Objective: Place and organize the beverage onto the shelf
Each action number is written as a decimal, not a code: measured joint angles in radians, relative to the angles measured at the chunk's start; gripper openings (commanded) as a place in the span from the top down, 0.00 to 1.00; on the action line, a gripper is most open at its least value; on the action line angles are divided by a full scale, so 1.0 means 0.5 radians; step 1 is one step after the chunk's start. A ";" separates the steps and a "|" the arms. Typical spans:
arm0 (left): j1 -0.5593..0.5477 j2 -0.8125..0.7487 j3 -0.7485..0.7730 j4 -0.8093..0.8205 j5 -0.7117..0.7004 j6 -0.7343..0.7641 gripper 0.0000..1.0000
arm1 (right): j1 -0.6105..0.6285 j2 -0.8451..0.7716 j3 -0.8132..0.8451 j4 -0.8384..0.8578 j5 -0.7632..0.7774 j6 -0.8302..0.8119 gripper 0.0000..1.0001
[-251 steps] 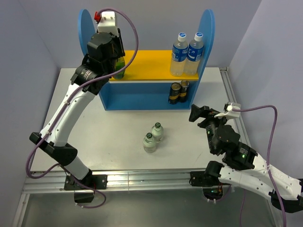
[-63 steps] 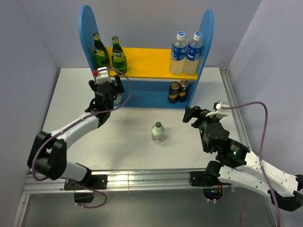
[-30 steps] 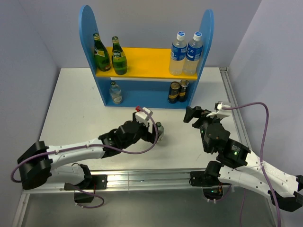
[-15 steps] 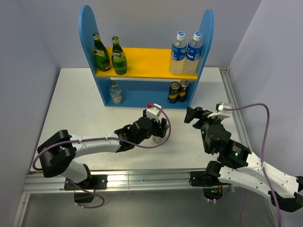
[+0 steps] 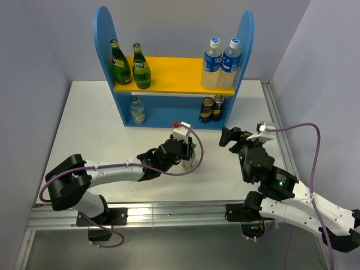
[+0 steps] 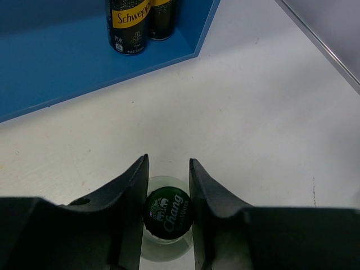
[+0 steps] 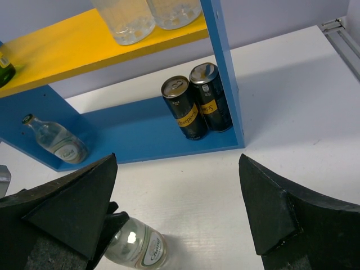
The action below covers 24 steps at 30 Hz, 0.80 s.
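Note:
One beverage, a small clear soda-water bottle (image 5: 188,163) with a dark green Chang cap (image 6: 167,212), stands upright on the white table in front of the shelf (image 5: 174,74). My left gripper (image 5: 188,153) reaches over it, and in the left wrist view the left gripper (image 6: 168,164) is shut on the cap, both fingers pressed against its sides. In the right wrist view the same bottle (image 7: 140,248) shows at the lower left. My right gripper (image 5: 228,136) hovers right of the bottle, and in its own view the right gripper (image 7: 177,160) is wide open and holds nothing.
The shelf's yellow board carries two green bottles (image 5: 139,66) at the left and two water bottles (image 5: 220,63) at the right. The blue base (image 7: 140,135) holds a small clear bottle (image 5: 136,109) and two black cans (image 5: 211,109). Grey walls close in on three sides.
The left arm swung from the shelf's lower level to the bottle on the table. Its fingers have closed on the cap over the last second. The right arm has stayed still.

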 measured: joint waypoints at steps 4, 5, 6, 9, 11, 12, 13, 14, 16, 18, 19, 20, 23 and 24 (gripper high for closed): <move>-0.014 0.018 0.028 -0.026 -0.072 -0.008 1.00 | 0.000 0.000 0.000 0.000 0.000 0.001 0.05; -0.020 0.018 0.033 -0.040 -0.112 -0.009 1.00 | 0.000 0.000 0.000 0.000 0.000 0.001 0.05; -0.025 0.018 0.039 -0.054 -0.150 -0.005 1.00 | 0.000 0.000 0.000 0.000 0.000 0.001 0.05; -0.014 0.018 0.080 -0.151 -0.249 0.031 1.00 | 0.000 -0.001 0.000 0.000 0.000 0.001 0.05; 0.024 0.018 0.112 -0.218 -0.274 0.064 1.00 | 0.000 -0.002 0.000 0.000 0.000 0.001 0.05; 0.053 0.018 0.127 -0.248 -0.282 0.082 1.00 | 0.000 -0.002 0.000 0.000 0.000 0.001 0.05; 0.094 0.018 0.140 -0.275 -0.284 0.104 1.00 | 0.000 -0.002 0.000 0.000 0.000 0.001 0.05; 0.135 0.018 0.154 -0.298 -0.288 0.129 1.00 | 0.000 -0.002 0.000 -0.001 0.000 0.001 0.05; 0.214 0.018 0.178 -0.325 -0.292 0.169 1.00 | 0.000 -0.002 0.000 0.000 0.000 0.001 0.05; 0.307 0.021 0.208 -0.333 -0.294 0.211 1.00 | 0.000 -0.002 0.000 0.000 0.000 0.001 0.05; 0.359 0.027 0.229 -0.328 -0.292 0.231 1.00 | 0.000 -0.002 0.000 0.000 0.000 0.001 0.05; 0.415 0.037 0.254 -0.318 -0.291 0.249 1.00 | 0.000 -0.002 0.000 0.000 0.000 0.001 0.05; 0.573 0.076 0.303 -0.249 -0.285 0.293 1.00 | 0.000 -0.002 0.000 0.000 -0.001 0.000 0.05; 0.632 0.101 0.321 -0.217 -0.285 0.307 1.00 | 0.000 -0.002 0.000 0.000 0.000 0.000 0.05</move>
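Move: The left hand already grips the Chang bottle by its neck. The free spot for it on the lower shelf board, just right of the Chang bottle standing there, is about 21 cm ahead, 17 cm to the left and 13 cm lower. That standing bottle is some 21 cm ahead and 24 cm left, while the nearer black can stands roughly 22 cm ahead and 9 cm right. From the idle right hand the spot is about 23 cm ahead, 31 cm left and 26 cm below. Keeping its pinch on the neck just below the green cap, the left hand starts slowly and then speeds up, carrying the Chang bottle about 13 cm forward and 11 cm left towards the free spot beside the standing Chang bottle. It travels nearly level at first and rises some 3 cm late on, while the wrist swings about 25 degrees counter-clockwise and rolls slightly, left side up. ##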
